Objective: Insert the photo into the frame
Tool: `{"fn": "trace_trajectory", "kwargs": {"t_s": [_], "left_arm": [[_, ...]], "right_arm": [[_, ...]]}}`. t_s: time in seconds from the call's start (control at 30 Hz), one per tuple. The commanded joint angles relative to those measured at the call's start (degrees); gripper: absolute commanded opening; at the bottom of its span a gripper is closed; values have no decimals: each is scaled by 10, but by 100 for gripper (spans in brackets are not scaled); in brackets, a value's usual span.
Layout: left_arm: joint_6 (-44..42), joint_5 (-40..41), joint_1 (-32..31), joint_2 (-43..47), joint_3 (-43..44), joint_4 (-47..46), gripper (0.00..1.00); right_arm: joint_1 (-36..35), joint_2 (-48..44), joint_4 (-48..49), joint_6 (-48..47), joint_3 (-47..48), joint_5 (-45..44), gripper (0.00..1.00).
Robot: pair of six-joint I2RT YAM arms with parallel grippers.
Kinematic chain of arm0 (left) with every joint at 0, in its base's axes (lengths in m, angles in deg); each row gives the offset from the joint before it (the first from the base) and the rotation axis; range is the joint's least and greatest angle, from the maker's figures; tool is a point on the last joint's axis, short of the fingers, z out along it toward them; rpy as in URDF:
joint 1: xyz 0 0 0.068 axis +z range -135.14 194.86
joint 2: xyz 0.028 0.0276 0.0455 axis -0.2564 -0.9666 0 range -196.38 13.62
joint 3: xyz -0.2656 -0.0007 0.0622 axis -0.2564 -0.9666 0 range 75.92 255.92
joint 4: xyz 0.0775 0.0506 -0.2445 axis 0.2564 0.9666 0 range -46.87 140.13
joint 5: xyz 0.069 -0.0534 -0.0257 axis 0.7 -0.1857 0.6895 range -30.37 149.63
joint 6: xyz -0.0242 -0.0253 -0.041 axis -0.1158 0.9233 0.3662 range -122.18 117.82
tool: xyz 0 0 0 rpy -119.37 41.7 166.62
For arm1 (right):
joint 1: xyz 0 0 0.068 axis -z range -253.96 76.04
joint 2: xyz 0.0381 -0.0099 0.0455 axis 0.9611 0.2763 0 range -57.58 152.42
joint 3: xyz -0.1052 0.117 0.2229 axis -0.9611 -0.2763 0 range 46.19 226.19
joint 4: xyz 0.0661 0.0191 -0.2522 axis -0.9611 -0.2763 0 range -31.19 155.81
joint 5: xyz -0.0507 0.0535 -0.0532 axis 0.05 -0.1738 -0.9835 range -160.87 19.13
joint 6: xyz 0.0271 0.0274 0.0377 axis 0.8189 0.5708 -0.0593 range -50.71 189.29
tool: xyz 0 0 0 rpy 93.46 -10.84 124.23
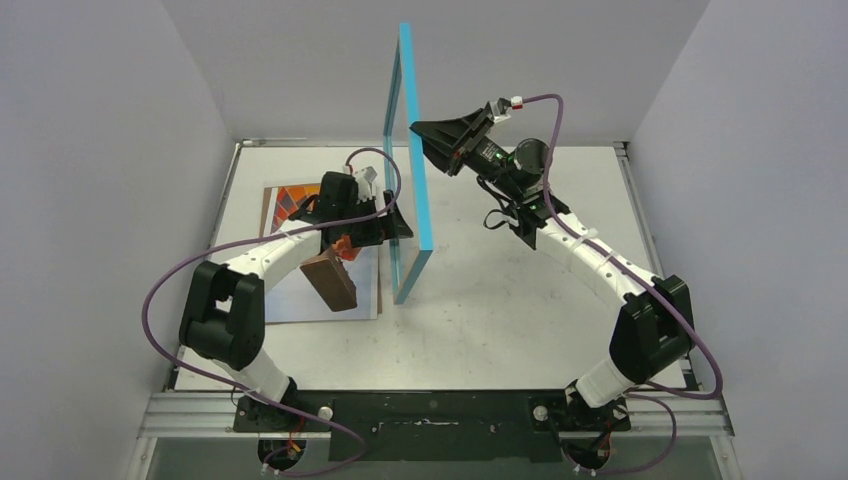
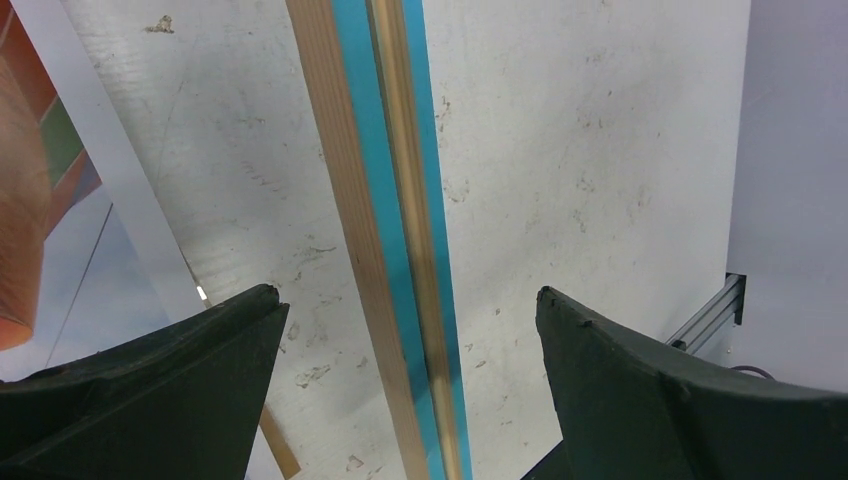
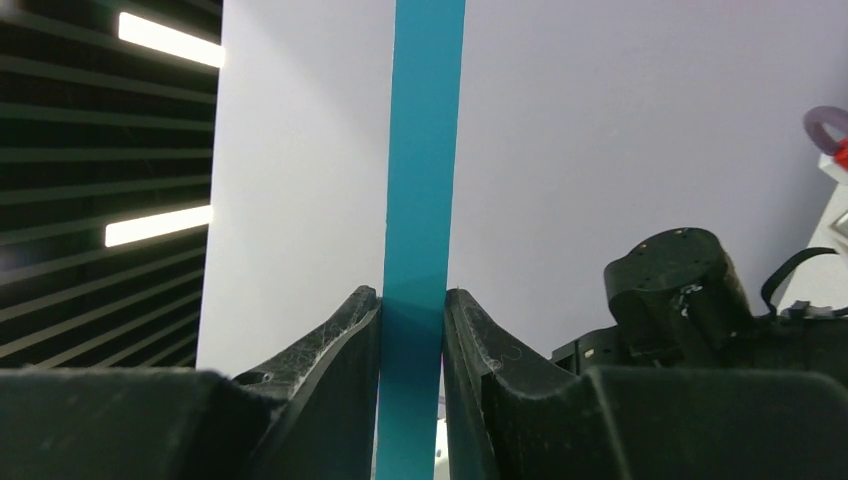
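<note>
The frame [image 1: 414, 200] is held on edge above the table, a thin bright-blue strip rising tall in the top view. My right gripper [image 1: 416, 131] is shut on its upper right edge; in the right wrist view the blue bar [image 3: 424, 150] is pinched between both fingers of that gripper [image 3: 412, 296]. My left gripper [image 1: 401, 226] is open low down at the frame's left side. In the left wrist view the frame's wood-and-blue edge [image 2: 395, 230] runs between that gripper's [image 2: 405, 294] spread fingers, touching neither. The photo [image 1: 291, 201] lies flat on the table, partly under the left arm.
A brown block [image 1: 331, 281] shows on the photo, beside the left wrist. A brown board edge [image 1: 378, 292] shows beside the photo. The white table [image 1: 520, 300] is walled on the left, the back and the right. Metal rail along the near edge [image 1: 430, 410].
</note>
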Motion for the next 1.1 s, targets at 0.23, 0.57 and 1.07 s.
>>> {"fn": "trace_trajectory", "kwargs": {"t_s": [0.23, 0.57, 1.07], "left_arm": [[60, -103, 33, 18, -31, -148, 65], [-61, 5, 33, 37, 1, -65, 10], [-102, 129, 8, 16, 14, -12, 0]], "right_arm": [[-21, -7, 120, 22, 36, -38, 5], [70, -33, -72, -101, -14, 41, 16], [205, -91, -393, -342, -114, 71, 51]]}}
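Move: The frame's lower rail hangs between the left hand's open fingers, about 1 cm ahead of them, level sideways and 1 cm lower. The photo's middle is some 17 cm left, 3 cm ahead and 12 cm below that hand. The right hand already grips the upper rail; from it the lower rail is roughly 30 cm down, 4 cm left and level ahead, the photo about 22 cm left, 3 cm ahead, 42 cm down. Left pinches the lower rail, shifting left; right sinks about 19 cm while swinging 14 cm right and half-opening. ##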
